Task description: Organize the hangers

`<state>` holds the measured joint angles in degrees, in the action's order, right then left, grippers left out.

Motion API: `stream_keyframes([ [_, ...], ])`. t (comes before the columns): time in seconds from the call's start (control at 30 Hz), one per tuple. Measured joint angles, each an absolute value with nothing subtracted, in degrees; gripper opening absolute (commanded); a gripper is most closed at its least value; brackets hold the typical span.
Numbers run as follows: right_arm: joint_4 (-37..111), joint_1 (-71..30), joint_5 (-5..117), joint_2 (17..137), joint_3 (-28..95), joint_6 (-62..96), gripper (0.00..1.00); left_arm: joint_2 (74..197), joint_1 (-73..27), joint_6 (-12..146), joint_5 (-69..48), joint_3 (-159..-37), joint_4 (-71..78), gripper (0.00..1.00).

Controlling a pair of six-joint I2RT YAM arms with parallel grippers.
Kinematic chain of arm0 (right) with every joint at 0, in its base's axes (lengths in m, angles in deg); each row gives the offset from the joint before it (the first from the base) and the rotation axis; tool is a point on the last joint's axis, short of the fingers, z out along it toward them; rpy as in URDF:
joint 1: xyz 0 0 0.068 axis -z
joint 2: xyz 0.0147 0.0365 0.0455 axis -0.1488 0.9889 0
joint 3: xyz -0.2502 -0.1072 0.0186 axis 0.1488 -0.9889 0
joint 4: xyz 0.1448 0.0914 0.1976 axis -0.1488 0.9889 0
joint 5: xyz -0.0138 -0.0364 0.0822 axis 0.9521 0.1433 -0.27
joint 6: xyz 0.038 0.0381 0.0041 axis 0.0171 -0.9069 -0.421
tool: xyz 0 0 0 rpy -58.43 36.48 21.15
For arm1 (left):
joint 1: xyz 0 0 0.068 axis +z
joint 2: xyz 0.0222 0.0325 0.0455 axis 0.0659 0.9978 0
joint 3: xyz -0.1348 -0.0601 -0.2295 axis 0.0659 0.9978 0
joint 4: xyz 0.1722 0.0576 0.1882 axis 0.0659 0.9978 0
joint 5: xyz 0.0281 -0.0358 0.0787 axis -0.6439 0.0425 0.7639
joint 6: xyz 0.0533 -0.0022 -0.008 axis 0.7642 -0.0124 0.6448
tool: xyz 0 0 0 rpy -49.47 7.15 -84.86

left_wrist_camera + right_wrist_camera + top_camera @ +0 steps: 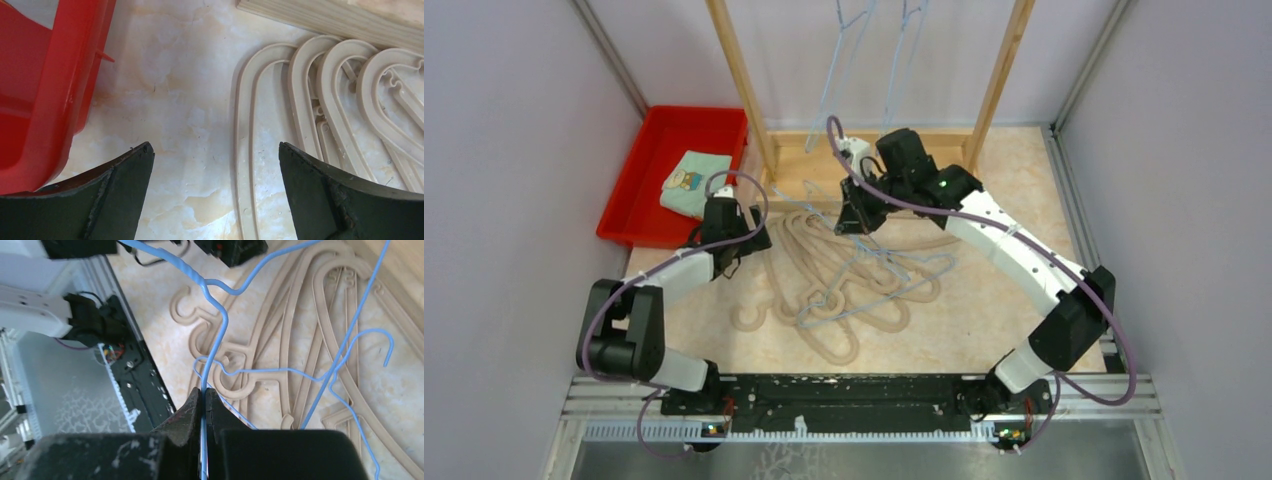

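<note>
Several beige hangers (824,275) lie in a tangled pile on the marble-patterned table, with light-blue wire hangers (921,276) across them. My right gripper (204,392) is shut on one blue wire hanger (221,332), the wire pinched between its jaws above the pile; in the top view this gripper (852,222) hangs over the pile's far edge. My left gripper (215,147) is open above the arm of a beige hanger, with the curved ends of the other beige hangers (300,100) just to its right. In the top view it (746,238) is at the pile's left. Two more blue wire hangers (902,60) hang on the rack.
A tall wooden frame rack (742,95) stands at the back, its base rail (320,17) just beyond the pile. A red bin (639,195) with a folded cloth (694,183) sits at the far left, close to my left gripper. Walls enclose both sides.
</note>
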<state>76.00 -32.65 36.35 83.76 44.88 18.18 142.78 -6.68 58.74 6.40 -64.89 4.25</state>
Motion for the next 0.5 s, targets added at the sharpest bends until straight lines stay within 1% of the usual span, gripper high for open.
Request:
stream_keyframes([
  [0.3,76.91,-28.52,21.40,83.78,54.41,14.14,0.00,146.32,-6.68,57.58,6.40,-68.54,3.95,1.00],
  [0.5,78.16,-26.58,14.77,83.50,56.97,14.01,0.00,148.33,-6.68,57.58,6.40,-70.49,3.93,1.00],
])
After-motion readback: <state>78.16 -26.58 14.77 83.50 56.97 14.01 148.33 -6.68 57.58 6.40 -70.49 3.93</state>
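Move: The right hand already has a blue hanger lifted off the pile. The rack's rod, just out of view, lies some 25 cm ahead of it, level sideways and around 27 cm higher. The two hanging hangers are about 25 cm ahead and 15 cm up, one 4 cm left, the other 6 cm right. Another blue hanger lies almost straight below, about 22 cm down. From the left hand the rod is roughly 14 cm ahead, 27 cm right and 47 cm up. Still pinching the blue wire of one shoulder just beside the twisted neck, the right hand carries the hanger up about 10 cm towards the height of the rod, with no forward reach yet. Its wrist turns some 20 degrees, the fingers coming up closer to level and swinging counter-clockwise. The open, empty left hand eases forward roughly 3 cm over the table. ##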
